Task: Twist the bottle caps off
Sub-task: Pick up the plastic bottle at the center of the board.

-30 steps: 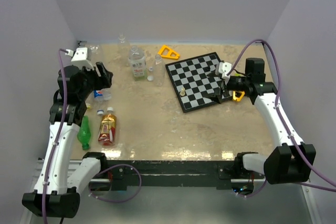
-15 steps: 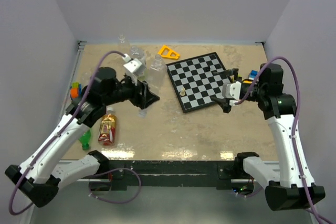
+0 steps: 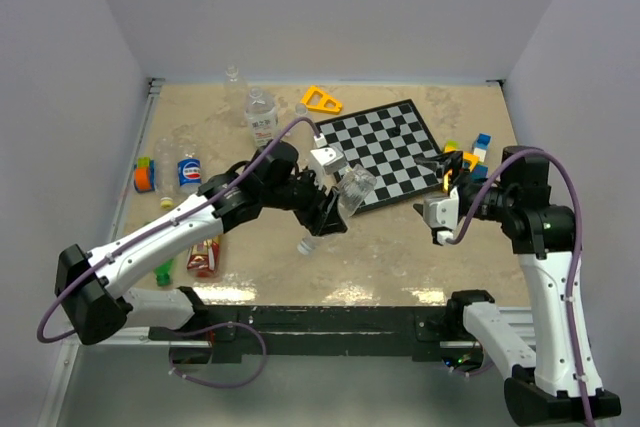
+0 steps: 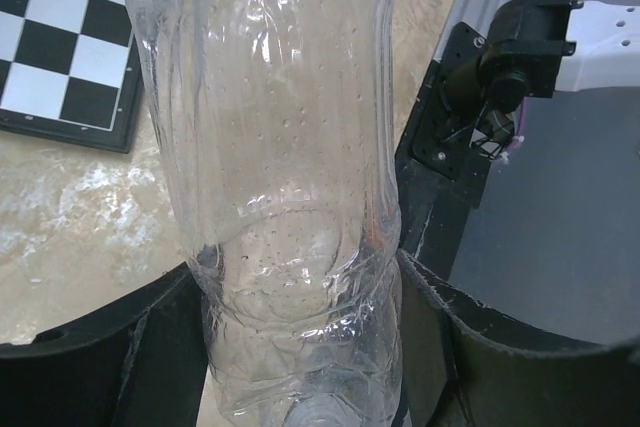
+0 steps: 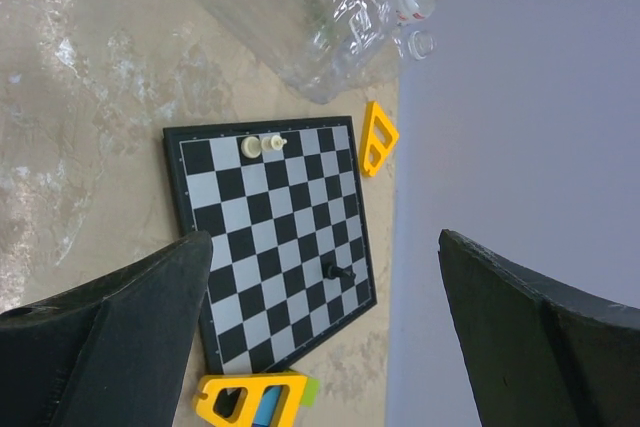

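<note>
My left gripper (image 3: 328, 209) is shut on a clear unlabelled bottle (image 3: 355, 187) and holds it tilted above the table's middle. In the left wrist view the bottle (image 4: 285, 167) fills the space between the two black fingers (image 4: 130, 347). Its narrow end (image 3: 308, 245) sticks out below the gripper; a white cap sits there. My right gripper (image 3: 435, 199) hangs wide open just right of the bottle, empty, facing the bottle (image 5: 290, 17). Other bottles rest at the back (image 3: 260, 117) and along the left (image 3: 188, 172).
A chessboard (image 3: 385, 147) with a few pieces lies at the back right. A yellow triangular tool (image 3: 320, 99) lies behind it and coloured blocks (image 3: 470, 155) sit to its right. A red-yellow bottle (image 3: 203, 255) and a green one (image 3: 165, 269) lie near the left front.
The left arm has swung from the left edge to the table's middle, carrying the clear bottle. The right arm has drawn back off the chessboard toward the front right, its jaws still open.
</note>
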Controlling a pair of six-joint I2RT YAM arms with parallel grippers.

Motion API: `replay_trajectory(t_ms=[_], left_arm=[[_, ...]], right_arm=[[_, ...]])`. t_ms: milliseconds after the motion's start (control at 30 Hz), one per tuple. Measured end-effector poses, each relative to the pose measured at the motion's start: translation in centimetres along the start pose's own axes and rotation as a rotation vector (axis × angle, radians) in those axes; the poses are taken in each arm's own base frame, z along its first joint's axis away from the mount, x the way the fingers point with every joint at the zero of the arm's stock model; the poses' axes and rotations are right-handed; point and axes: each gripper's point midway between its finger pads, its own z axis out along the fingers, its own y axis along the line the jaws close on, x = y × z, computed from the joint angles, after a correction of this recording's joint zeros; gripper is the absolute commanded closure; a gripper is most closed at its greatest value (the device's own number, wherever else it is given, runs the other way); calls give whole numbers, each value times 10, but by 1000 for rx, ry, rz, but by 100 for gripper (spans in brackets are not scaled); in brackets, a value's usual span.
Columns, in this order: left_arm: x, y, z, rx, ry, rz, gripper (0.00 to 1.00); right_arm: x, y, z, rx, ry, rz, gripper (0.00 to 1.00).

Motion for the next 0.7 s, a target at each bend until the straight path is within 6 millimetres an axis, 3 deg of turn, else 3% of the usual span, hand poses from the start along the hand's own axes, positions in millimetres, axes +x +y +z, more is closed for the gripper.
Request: replay_trajectory(t_ms=[167,400,700], left_arm=[[6,-6,10,49,29,-9,96],[14,-7,24,94,68,-25,96],[13,1,64,138,197,-89,96]], right_arm=[[0,6,1,-12,-3,-24,2],[1,19,19,-85,-65,-12,2],[-42,49,63,-248,-211,-24,2]])
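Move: The left hand already holds the clear plastic bottle by its middle, right at its hand point, cap end near and to the left. From the wide-open right hand, the bottle's middle lies about 17 cm left, 3 cm back and some 6 cm lower. From the right hand, the chessboard's middle lies roughly 18 cm ahead, 8 cm left; the pale game piece on it about 14 cm ahead, 16 cm left; both about 30 cm below. Open right hand reaches 7 cm left towards the bottle, which left hand carries 5 cm right; both sink. ##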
